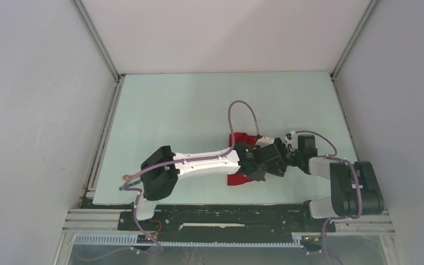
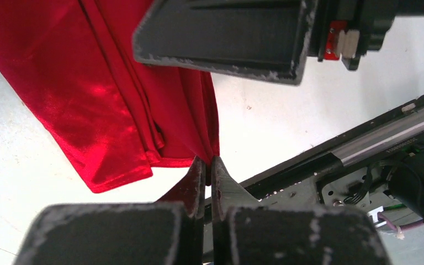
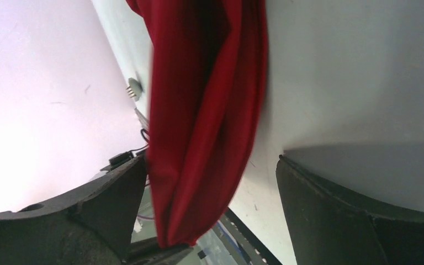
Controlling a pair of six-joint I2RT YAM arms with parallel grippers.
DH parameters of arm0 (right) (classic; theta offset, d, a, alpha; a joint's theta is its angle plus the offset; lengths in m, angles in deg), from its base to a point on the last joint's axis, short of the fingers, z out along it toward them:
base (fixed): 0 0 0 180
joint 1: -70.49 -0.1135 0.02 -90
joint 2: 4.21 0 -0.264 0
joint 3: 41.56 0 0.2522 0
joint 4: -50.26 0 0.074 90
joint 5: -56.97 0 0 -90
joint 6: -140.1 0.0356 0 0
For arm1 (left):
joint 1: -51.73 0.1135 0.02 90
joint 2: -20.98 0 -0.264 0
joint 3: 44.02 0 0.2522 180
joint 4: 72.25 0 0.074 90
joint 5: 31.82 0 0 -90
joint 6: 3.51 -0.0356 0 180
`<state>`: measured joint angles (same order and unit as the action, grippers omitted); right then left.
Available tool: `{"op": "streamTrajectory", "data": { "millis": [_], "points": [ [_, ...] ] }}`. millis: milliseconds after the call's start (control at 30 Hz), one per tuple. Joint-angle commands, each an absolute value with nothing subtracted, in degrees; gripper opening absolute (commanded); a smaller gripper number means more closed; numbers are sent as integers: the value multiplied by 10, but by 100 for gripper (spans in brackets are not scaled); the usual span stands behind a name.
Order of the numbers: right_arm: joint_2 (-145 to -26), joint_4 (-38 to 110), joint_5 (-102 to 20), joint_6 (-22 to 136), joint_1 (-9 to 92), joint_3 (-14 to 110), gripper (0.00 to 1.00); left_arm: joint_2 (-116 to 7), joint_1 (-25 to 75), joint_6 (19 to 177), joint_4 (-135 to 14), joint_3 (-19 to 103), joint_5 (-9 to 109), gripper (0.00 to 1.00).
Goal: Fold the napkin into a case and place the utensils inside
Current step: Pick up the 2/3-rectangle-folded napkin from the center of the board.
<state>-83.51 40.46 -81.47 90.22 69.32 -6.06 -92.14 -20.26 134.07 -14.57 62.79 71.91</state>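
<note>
The red napkin (image 1: 237, 178) is bunched and lifted near the table's front middle, mostly hidden under both wrists in the top view. My left gripper (image 2: 208, 161) is shut on a lower edge of the napkin (image 2: 105, 105), and the cloth hangs in folds from the pinch. My right gripper (image 3: 210, 160) stands open, and a hanging fold of the napkin (image 3: 204, 110) passes between its fingers (image 3: 110, 204), close to the left one. A small light-brown tip (image 1: 126, 177), apparently the fork, shows by the left arm's elbow. The teal utensil shows by that elbow too.
The two grippers (image 1: 273, 159) meet head to head over the pale green table (image 1: 199, 105). The right gripper's dark finger (image 2: 221, 38) hangs just above the left one. The black front rail (image 1: 226, 218) runs close in front of the cloth. Grey walls enclose three sides.
</note>
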Motion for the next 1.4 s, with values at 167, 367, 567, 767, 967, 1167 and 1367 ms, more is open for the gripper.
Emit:
{"op": "streamTrajectory", "data": {
  "millis": [167, 367, 567, 767, 967, 1167, 1367],
  "points": [
    [-962, 589, -804, 991, 676, -48, 84, -888, -205, 1341, -161, 612, 712, 0],
    [-998, 595, -802, 983, 700, -18, 74, -881, -204, 1342, -168, 603, 707, 0],
    [-1034, 620, -814, 984, 719, 4, 58, -879, -204, 1341, -176, 597, 702, 0],
    [-1049, 635, -822, 989, 725, 15, 43, -875, -204, 1340, -181, 590, 698, 0],
    [-1053, 639, -825, 985, 726, 16, 33, -874, -204, 1337, -193, 583, 692, 0],
    [-1062, 680, -839, 997, 728, 16, 8, -878, -204, 1334, -208, 575, 676, 0],
    [-1042, 679, -844, 993, 728, 16, 0, -879, -204, 1333, -222, 566, 664, 0]
  ]
}}
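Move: The spot on the folded napkin's raised right edge that the right hand goes for lies about 7 cm ahead of it, level sideways and 2 cm lower, the edge already running between its wide-open jaws. The left gripper, holding the near right corner, is some 6 cm back, 5 cm left and 4 cm higher. From the left hand, that spot is roughly 12 cm ahead, 3 cm right and 6 cm down. Forward about 7.5 cm along the napkin's raised right edge, away from the left gripper, the right hand slides with one jaw above the cloth and one under it, sinking some 2 cm while the jaws narrow, then shuts them to pinch the edge. The left hand keeps its grip on the near corner and eases about 1.5 cm down and 1 cm back. ##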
